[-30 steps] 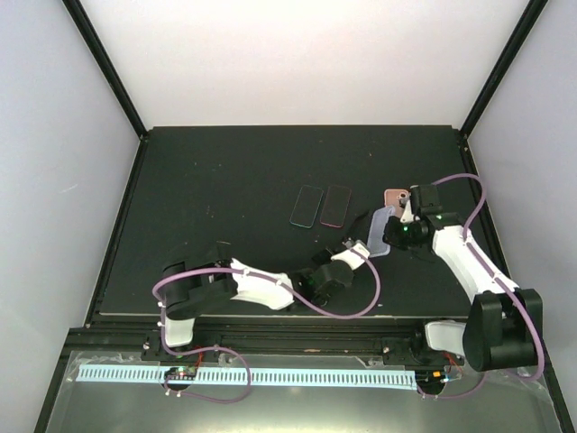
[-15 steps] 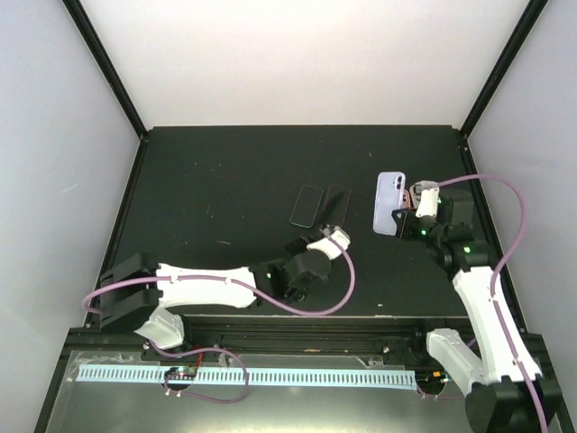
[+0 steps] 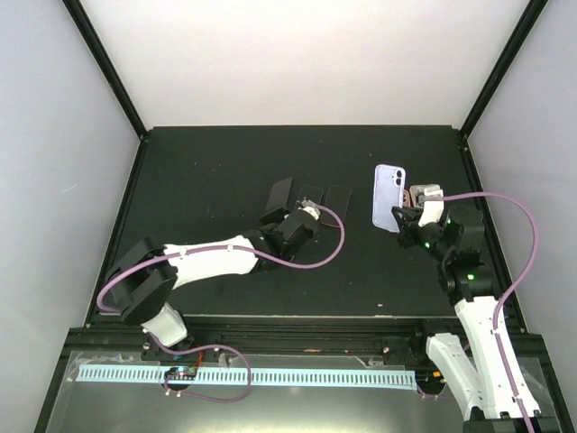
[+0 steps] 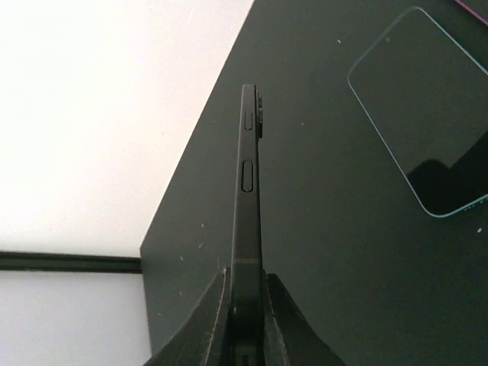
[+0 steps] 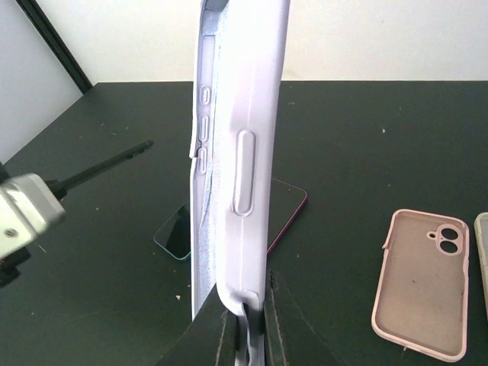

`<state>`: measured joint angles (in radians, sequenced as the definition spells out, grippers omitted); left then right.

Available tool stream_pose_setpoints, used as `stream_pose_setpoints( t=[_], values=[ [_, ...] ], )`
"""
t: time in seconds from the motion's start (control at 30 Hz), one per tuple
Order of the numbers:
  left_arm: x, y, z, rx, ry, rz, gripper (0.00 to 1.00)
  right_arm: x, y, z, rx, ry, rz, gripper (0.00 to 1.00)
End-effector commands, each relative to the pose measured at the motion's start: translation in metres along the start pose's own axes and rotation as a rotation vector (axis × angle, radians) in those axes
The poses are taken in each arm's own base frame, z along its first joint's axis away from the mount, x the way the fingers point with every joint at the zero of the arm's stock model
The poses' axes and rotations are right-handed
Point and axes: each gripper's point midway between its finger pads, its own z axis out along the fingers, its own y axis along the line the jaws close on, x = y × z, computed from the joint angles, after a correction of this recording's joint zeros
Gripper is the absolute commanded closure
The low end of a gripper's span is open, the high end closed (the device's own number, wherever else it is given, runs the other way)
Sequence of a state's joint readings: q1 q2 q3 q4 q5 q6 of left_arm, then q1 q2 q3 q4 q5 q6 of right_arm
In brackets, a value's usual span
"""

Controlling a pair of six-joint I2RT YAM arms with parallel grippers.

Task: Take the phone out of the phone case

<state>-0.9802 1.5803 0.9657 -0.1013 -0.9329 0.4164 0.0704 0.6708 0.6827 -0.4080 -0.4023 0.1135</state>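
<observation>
My left gripper (image 3: 293,215) is shut on a bare black phone (image 3: 279,194) and holds it edge-up above the middle of the table. In the left wrist view the phone (image 4: 248,206) stands edge-on between my fingers (image 4: 210,320). My right gripper (image 3: 403,216) is shut on the lower end of a lilac phone case (image 3: 389,197), held upright above the right side of the table. In the right wrist view the case (image 5: 240,137) fills the middle, with the black phone (image 5: 103,166) at the left.
A teal-edged phone (image 3: 313,193) and a red-edged phone (image 3: 338,200) lie flat mid-table, also in the right wrist view (image 5: 174,232) (image 5: 288,207). A pink case (image 5: 421,282) lies open side up on the right, with another case's edge (image 5: 483,259) beside it.
The black phone has come apart from the lilac case. My left gripper carried it back and left. My right gripper lifted the case upright.
</observation>
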Motion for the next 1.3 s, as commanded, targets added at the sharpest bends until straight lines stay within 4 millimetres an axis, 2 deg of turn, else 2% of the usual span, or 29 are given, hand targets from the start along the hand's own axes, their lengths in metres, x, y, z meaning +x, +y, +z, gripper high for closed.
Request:
stream_pose_setpoints(
  t=[0.0, 0.2, 0.47, 0.57, 0.67, 0.8, 0.93, 1.13, 1.17, 1.2, 1.27],
  values=[
    [-0.009, 0.003, 0.013, -0.069, -0.01, 0.102, 0.98, -0.015, -0.002, -0.007, 0.025, -0.079, -0.046, 0.99],
    [0.008, -0.016, 0.044, -0.064, 0.062, 0.216, 0.98, -0.014, 0.017, -0.018, -0.063, -0.136, -0.072, 0.99],
    [0.02, -0.033, 0.072, -0.005, 0.11, 0.27, 0.98, -0.008, 0.008, -0.01, -0.032, -0.104, -0.053, 0.99],
    [0.023, -0.037, 0.08, 0.018, 0.118, 0.28, 0.92, -0.007, 0.006, -0.008, -0.023, -0.097, -0.051, 0.99],
    [0.035, -0.04, 0.089, 0.033, 0.168, 0.291, 0.8, -0.005, 0.003, -0.005, -0.014, -0.084, -0.047, 0.99],
    [0.053, -0.047, 0.097, 0.047, 0.228, 0.293, 0.76, -0.004, 0.0, -0.003, -0.002, -0.074, -0.043, 0.99],
    [0.058, -0.053, 0.099, 0.077, 0.243, 0.261, 0.67, -0.002, -0.002, 0.0, 0.005, -0.065, -0.042, 0.99],
    [0.067, -0.058, 0.098, 0.093, 0.299, 0.217, 0.42, 0.0, -0.01, 0.005, 0.037, -0.043, -0.036, 0.99],
    [0.069, -0.058, 0.096, 0.102, 0.314, 0.205, 0.36, 0.001, -0.011, 0.006, 0.04, -0.038, -0.036, 0.99],
    [0.07, -0.06, 0.093, 0.126, 0.324, 0.186, 0.24, 0.001, -0.012, 0.007, 0.043, -0.036, -0.035, 0.99],
    [0.071, -0.062, 0.084, 0.179, 0.333, 0.136, 0.1, 0.002, -0.012, 0.008, 0.04, -0.033, -0.031, 0.99]
  ],
)
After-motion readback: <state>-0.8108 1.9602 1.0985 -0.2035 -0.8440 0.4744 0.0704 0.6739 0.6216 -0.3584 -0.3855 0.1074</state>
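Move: The left hand, pinching the bare dark phone by its lower end, is bound for the empty table about 10 cm ahead, 3 cm to its left and some 15 cm below. At that same depth, the teal-rimmed phone lies about 8 cm ahead and 9 cm right of the hand, the red-rimmed phone level with it and 9 cm farther right. From the right hand, holding the lilac case, the bare spot is about 15 cm ahead, 30 cm left and 23 cm below. The left hand carries the dark phone down about 12 cm and forward some 5, drifting a little left late on, to the bare table left of the teal-rimmed phone, while the wrist rolls its left side up and tips the fingers farther down, each by some 15 to 20 degrees. About halfway through, with most of the drop done, the descent pauses and the fingers begin to open, then spread wide over the last few centimetres down to let go of the phone, while the right hand keeps its grip on the lilac case, easing slightly back and up, then forward and down. ##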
